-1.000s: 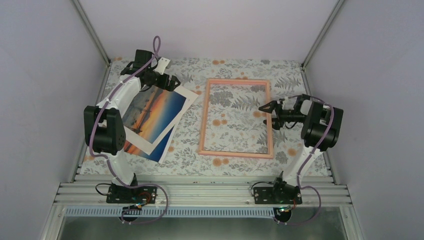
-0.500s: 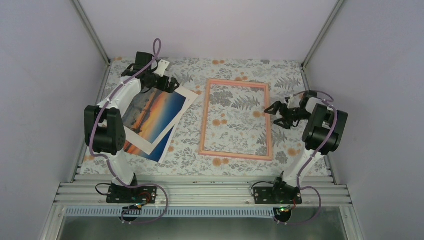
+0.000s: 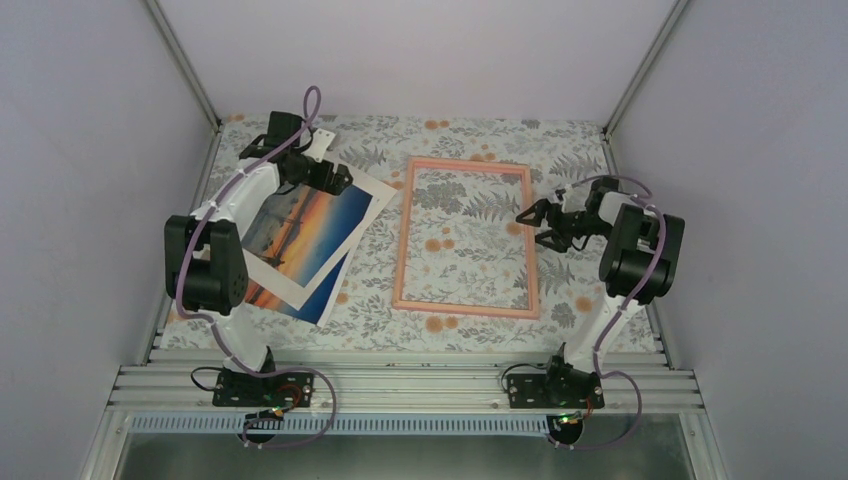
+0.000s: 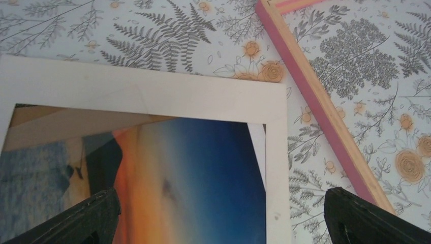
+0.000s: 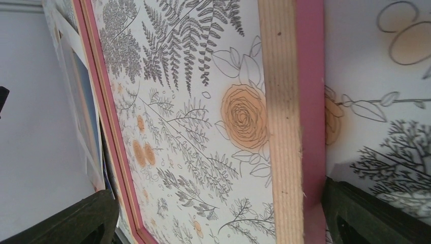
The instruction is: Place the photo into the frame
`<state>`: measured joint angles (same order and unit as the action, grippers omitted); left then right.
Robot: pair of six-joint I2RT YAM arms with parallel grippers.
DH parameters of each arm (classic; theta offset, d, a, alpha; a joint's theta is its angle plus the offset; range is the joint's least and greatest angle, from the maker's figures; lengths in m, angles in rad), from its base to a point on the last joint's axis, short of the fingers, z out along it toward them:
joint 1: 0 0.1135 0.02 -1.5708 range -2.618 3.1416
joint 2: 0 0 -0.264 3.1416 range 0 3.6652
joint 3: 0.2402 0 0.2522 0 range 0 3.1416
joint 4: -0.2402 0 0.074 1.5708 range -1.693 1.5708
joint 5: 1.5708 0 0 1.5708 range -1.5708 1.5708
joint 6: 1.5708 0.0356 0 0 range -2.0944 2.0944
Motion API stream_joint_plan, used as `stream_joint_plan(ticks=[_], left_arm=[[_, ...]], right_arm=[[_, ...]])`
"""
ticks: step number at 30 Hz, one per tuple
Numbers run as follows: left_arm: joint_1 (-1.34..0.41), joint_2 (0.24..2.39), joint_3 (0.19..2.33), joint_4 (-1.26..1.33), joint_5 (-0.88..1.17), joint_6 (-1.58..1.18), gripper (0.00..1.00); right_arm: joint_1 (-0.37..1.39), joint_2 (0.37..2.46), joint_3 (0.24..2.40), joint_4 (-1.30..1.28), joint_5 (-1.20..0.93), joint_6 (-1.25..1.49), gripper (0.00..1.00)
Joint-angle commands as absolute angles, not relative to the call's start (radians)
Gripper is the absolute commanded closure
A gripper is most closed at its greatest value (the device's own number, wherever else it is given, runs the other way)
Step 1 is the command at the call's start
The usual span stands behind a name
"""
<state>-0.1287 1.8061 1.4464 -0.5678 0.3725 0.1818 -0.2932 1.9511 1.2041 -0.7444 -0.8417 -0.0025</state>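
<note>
The photo (image 3: 300,225), an orange sunset under blue sky, lies at the table's left beneath a white mat (image 3: 375,192), with one edge sticking out at the bottom. My left gripper (image 3: 335,180) hovers open over the mat's far corner. Its fingers (image 4: 76,221) straddle the photo (image 4: 193,178) and the mat's corner (image 4: 274,101). The pink frame (image 3: 403,240) lies flat in the middle, with only tablecloth inside it. My right gripper (image 3: 532,222) is open low over the frame's right rail (image 5: 295,101); one finger (image 5: 376,216) stands against the rail's outer edge.
The floral tablecloth (image 3: 450,330) covers the table. Grey walls with metal posts close in the left, right and back. An aluminium rail (image 3: 400,385) along the near edge carries both arm bases. A strip of brown board (image 4: 51,122) shows inside the mat window.
The right gripper drew back to the right, then came back onto the frame's right rail. The frame has shifted a little to the left. The left gripper edged slightly left over the mat.
</note>
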Motion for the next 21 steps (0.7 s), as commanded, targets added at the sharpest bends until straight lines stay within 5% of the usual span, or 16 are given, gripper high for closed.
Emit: stream_joint_plan(ticks=[1,12,21], left_arm=[[-0.103,1.737,1.423,-0.609,0.329,0.227,0.0],[-0.05,1.579,1.275,-0.693,0.06,0.429,0.0],[0.133,1.412,1.12,-0.779,0.113,0.479,0.0]], right_arm=[[-0.272,1.989,1.187,-0.721,-0.86,0.02,0.0],[-0.267,1.819,1.271,-0.729,-0.77,-0.11,0.0],[-0.243,1.739,1.339,-0.824,-0.773,-0.252,0.0]])
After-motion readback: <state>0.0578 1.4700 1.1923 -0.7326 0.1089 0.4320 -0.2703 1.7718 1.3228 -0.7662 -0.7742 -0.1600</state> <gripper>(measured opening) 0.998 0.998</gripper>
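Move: The photo, lying under the white mat, is the left hand's goal: its middle is about 11 cm back and 11 cm to the left, some 12 cm below. The mat's middle lies about 9 cm back and 9 cm left of that hand; the frame's middle is 31 cm to its right and 11 cm back. From the right hand, the frame's middle lies about 16 cm left, 3 cm back and 3 cm lower. The frame's right bar, still between the right hand's open fingers with the outer one against its outside face, is nudged barely 1 cm left; then that hand comes free, rising about 9 cm and drifting 3 cm forward while tilting up. The left hand, wide open, sweeps some 12 cm left and 8 back over the photo, at nearly the same height, its left side rolling up 20 degrees. ##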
